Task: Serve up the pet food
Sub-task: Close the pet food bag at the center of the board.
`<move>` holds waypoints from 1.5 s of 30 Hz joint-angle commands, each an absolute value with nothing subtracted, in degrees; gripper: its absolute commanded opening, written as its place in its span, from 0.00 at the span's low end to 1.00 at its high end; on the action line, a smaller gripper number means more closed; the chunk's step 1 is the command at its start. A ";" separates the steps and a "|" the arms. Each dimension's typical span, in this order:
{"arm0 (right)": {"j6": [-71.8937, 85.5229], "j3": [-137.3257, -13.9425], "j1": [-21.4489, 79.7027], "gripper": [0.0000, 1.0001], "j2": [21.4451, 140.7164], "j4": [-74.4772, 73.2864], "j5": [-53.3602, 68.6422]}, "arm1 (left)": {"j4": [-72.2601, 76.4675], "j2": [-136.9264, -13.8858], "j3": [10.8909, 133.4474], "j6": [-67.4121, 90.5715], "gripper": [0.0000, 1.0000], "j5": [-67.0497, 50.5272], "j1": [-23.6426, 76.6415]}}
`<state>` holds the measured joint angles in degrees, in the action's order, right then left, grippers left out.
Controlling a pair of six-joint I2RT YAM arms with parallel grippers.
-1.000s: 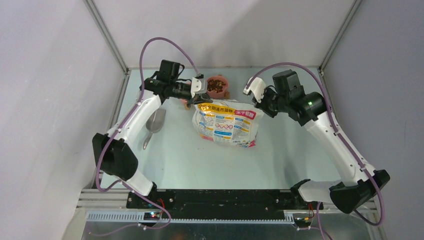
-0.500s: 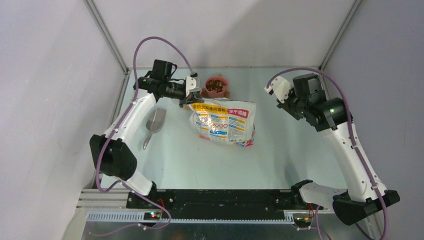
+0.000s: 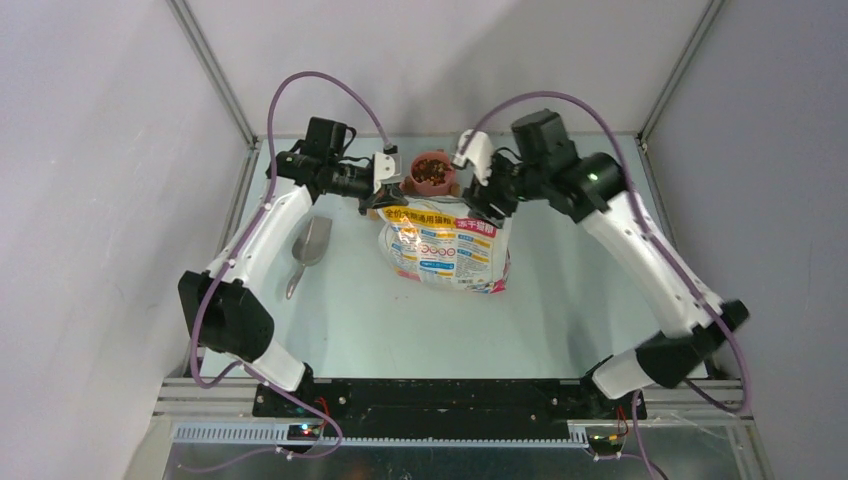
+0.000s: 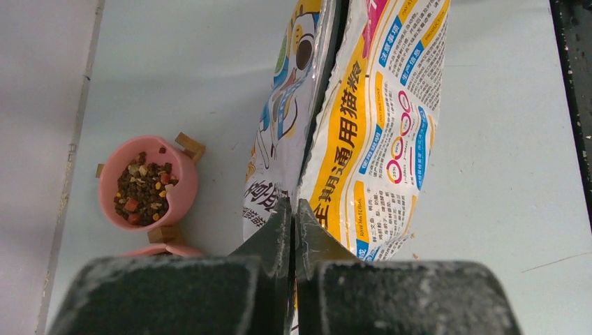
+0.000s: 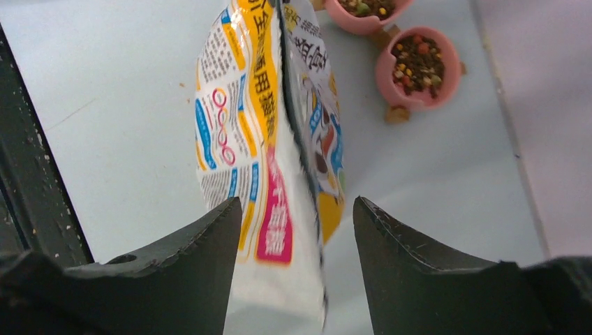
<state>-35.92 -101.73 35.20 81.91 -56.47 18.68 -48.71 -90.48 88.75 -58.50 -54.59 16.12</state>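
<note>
The pet food (image 4: 143, 190) is brown and reddish kibble filling a pink bowl (image 3: 433, 172) at the back of the table. The right wrist view shows the same kibble (image 5: 417, 63), and a second pink bowl (image 5: 363, 8) holding more. The printed cat-food bag (image 3: 445, 245) stands just in front of the bowls. My left gripper (image 4: 294, 209) is shut on the bag's top edge at its left end. My right gripper (image 5: 297, 206) is open at the bag's right end, with the bag's end (image 5: 279, 230) between its spread fingers.
A grey metal scoop (image 3: 308, 250) lies on the table left of the bag, under the left arm. The enclosure's back wall rises close behind the bowls. Small wooden blocks (image 4: 189, 146) sit beside the pink bowl.
The right arm swung out to the right, then came back in to the bag's right end, and its jaws opened. The left gripper kept its hold on the bag.
</note>
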 commanded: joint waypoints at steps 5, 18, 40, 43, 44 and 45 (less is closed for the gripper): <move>-37.96 -117.22 37.36 0.63 97.30 -58.52 27.13 | -54.65 -88.08 94.52 -61.21 0.00 -50.98 15.13; -42.68 -120.29 40.53 0.45 101.02 -69.66 30.72 | -58.94 -88.39 97.67 -63.43 0.00 -51.60 15.07; -40.89 -119.81 40.07 0.40 102.10 -60.96 18.72 | -60.53 -88.25 101.10 -62.82 0.45 -51.59 14.88; -41.97 -122.03 39.78 0.40 103.24 -64.83 20.63 | -62.55 -87.74 102.44 -63.21 0.48 -51.43 14.04; -42.53 -122.35 39.85 0.39 103.34 -65.46 20.91 | -63.00 -87.59 103.06 -63.24 0.51 -51.33 13.70; -42.71 -122.26 39.88 0.39 103.25 -66.16 21.05 | -64.16 -87.20 103.34 -63.26 0.52 -51.29 13.03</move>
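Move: The right hand, fingers open, is just over the right part of the pet food bag's mouth; the mouth's middle lies about 8 cm to its left, 2 cm ahead and some 6 cm lower. The right-hand bowl stands about 9 cm left of this hand, 12 cm ahead and 22 cm below. The left hand has the mouth's left corner in its shut fingers, with that middle about 12 cm to its right, 1 cm ahead, roughly level. The right hand swings about 8 cm left along the bag's mouth, first also forward, then draws back about 4 cm while sinking, pushes forward again and lifts slightly, its fingers narrowing from wide to less than half open so that they end astride the mouth near its middle without clamping it. The left hand first keeps its shut grip on the left corner and eases back a couple of centimetres, then opens its fingers about halfway, lets the corner go and rises some 3 cm, with the edge still between its spread fingers. ##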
